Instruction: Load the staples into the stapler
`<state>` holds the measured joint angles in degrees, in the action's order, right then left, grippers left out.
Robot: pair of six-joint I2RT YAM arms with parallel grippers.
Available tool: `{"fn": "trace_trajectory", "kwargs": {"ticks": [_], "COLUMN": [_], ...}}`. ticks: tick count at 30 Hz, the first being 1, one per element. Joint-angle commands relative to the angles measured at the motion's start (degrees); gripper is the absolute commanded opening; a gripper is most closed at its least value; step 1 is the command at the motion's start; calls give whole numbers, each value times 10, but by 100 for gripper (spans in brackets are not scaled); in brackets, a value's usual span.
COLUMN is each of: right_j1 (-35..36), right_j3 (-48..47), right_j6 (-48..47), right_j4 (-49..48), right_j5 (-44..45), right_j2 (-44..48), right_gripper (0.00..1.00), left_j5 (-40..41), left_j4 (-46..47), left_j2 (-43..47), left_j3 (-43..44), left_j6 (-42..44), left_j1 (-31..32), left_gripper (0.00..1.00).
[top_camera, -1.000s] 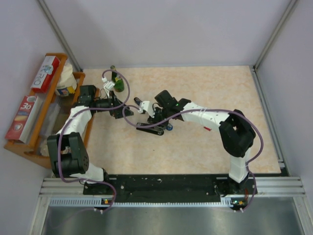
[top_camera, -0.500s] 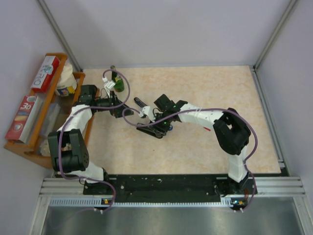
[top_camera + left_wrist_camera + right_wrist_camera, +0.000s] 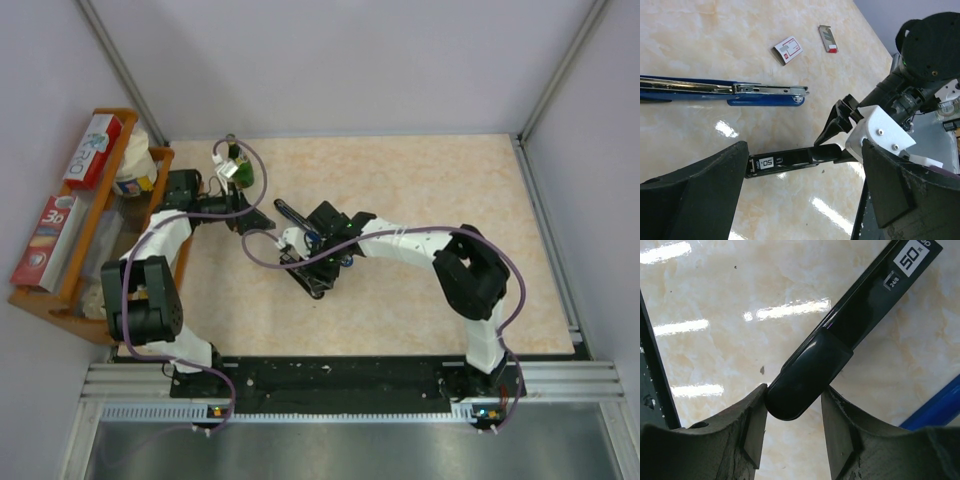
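Note:
The stapler lies opened out on the table. A separate black stapler carries a white "50" label, and the opened one's blue base with the metal channel [image 3: 740, 92] lies beyond it. My right gripper [image 3: 792, 400] is part open around the rounded end of the black stapler [image 3: 840, 340], with one finger [image 3: 752, 425] on each side. From above, that gripper [image 3: 312, 262] sits over the stapler [image 3: 305, 280]. The staples box [image 3: 788, 50], white with a red label, and its small tray [image 3: 828, 38] lie farther off. My left gripper [image 3: 805, 200] is open and holds nothing, left of the stapler.
A wooden rack [image 3: 70, 290] with boxes and a jar stands at the table's left edge. A green bottle [image 3: 241, 172] stands close behind the left gripper [image 3: 255, 222]. Purple cables loop over both arms. Walls close in the back and sides.
My right gripper has moved toward the near edge, swinging the black stapler from lying crosswise to a diagonal. The left arm has hardly moved.

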<state>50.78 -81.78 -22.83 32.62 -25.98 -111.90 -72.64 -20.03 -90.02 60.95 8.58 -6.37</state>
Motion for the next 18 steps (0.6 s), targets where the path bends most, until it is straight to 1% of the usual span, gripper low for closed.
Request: {"fn": "trace_trajectory", "kwargs": {"ticks": [1, 5, 8, 15, 18], "right_j1": [-10, -34, -52, -98, -111], "right_j3": [-13, -1, 21, 65, 66], "right_j6": [-13, -30, -51, -42, -34], "right_j4": [-5, -5, -9, -63, -79], "right_j5": [16, 39, 66, 107, 110], "right_j2": [54, 98, 112, 94, 78], "right_gripper": [47, 48, 49, 49, 49], "left_j5": [25, 58, 87, 158, 168], "left_j4": [55, 74, 104, 134, 156], "left_j2": [-29, -67, -86, -151, -176], "left_j3": [36, 70, 87, 133, 145], "left_j6": [-34, -65, -101, -146, -168], "left_j1": [13, 29, 37, 48, 48], "left_gripper": [99, 99, 99, 99, 99]}}
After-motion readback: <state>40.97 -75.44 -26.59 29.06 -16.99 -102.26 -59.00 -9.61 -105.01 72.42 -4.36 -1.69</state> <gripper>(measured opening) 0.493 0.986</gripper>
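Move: The near end of the open blue stapler lies about 7 cm ahead and 5 cm right of my right hand, slightly below; the black stapler, its head between these fingers, has its middle some 5 cm left and 2 cm ahead, and the staple box lies 13 cm ahead, 11 cm right. From my left hand, the blue stapler's middle is roughly 9 cm ahead, 9 cm right and 15 cm down, the black stapler's 3 cm back and 6 cm right. I bring my right fingers, kept half open, up off the black stapler's head and arc forward and right to above the blue stapler's near end, rising about 5 cm before starting down, the wrist turning some 10 degrees clockwise. Meanwhile my left hand, wide open, goes about 9 cm forward and 4 cm down towards the blue stapler, turning slightly counter-clockwise. ##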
